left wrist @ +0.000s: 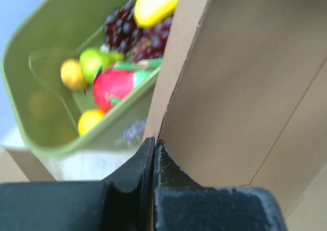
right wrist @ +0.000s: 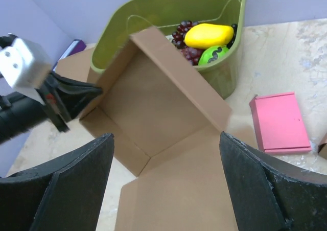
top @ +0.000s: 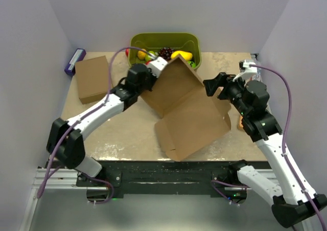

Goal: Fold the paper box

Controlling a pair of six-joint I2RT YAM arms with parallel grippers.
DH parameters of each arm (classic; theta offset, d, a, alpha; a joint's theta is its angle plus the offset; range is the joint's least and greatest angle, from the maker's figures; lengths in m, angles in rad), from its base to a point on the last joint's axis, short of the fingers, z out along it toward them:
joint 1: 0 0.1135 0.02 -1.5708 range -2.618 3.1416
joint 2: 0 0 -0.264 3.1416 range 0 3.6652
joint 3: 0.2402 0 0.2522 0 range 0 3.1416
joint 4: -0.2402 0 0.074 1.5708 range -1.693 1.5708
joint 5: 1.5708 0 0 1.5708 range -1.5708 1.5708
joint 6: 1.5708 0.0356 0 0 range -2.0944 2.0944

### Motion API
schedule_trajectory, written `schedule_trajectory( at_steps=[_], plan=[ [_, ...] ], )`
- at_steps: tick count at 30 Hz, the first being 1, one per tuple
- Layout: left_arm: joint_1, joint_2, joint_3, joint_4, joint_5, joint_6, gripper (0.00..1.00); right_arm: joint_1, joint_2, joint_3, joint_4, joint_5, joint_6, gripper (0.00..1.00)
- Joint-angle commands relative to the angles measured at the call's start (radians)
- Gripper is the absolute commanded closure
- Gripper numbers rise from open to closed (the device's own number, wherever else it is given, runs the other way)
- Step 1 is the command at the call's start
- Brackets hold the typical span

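Note:
The paper box (top: 196, 121) is a large brown cardboard box mid-table, its side walls up and its lid open, with its far panel (right wrist: 153, 103) tilted up against the green bin. My left gripper (top: 153, 77) is shut on the left edge flap of that raised panel. In the left wrist view the jaws (left wrist: 154, 145) pinch the cardboard edge (left wrist: 173, 83) between them. My right gripper (top: 217, 88) hovers over the box's right side. Its jaws (right wrist: 166, 139) stand wide open with nothing between them, and the flat part of the box lies below.
A green bin (top: 196, 47) of toy fruit stands at the back, right behind the raised panel. A smaller flat cardboard rectangle (top: 93, 78) and a purple item (top: 74, 61) lie back left. A pink flat block (right wrist: 280, 122) lies on the table to the right of the box.

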Motion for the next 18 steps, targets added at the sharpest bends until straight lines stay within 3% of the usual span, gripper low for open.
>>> schedule_trajectory(
  at_steps=[1,5,11,18],
  plan=[
    [0.126,-0.18,-0.094,-0.03,0.141,-0.299,1.0,-0.001,-0.038,0.08,-0.067,-0.009,-0.033,0.13],
    [0.227,-0.301,-0.168,-0.061,0.256,-0.404,1.0,-0.003,-0.083,0.055,-0.006,-0.01,-0.008,0.12],
    [0.381,-0.407,-0.266,-0.069,0.342,-0.47,1.0,-0.001,-0.082,0.04,0.037,-0.189,0.041,0.09],
    [0.506,-0.41,-0.337,-0.03,0.414,-0.49,1.0,0.002,-0.098,0.018,0.09,-0.3,0.095,0.08]
  ],
)
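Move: The paper box is already pinched by its raised side wall in the left fingers, its middle about 21 cm to that hand's right, 7 cm back and 13 cm lower. The flat brown box towards which it is carried lies some 33 cm left, 13 cm ahead and 20 cm below; the green bin stands about 22 cm ahead, 8 cm right and 16 cm lower. From the empty right hand, the paper box's middle lies roughly 12 cm left, about level ahead, and 27 cm down. The paper box, still pinched by its side wall, is swung quickly about 15 cm to the left and a little back by the left hand, towards the flat brown box and out from in front of the bin; the hand rolls some 25 degrees, left side sinking, and turns counter-clockwise. The empty right hand, fingers still wide open, draws up and back about 5 cm while turning left. ##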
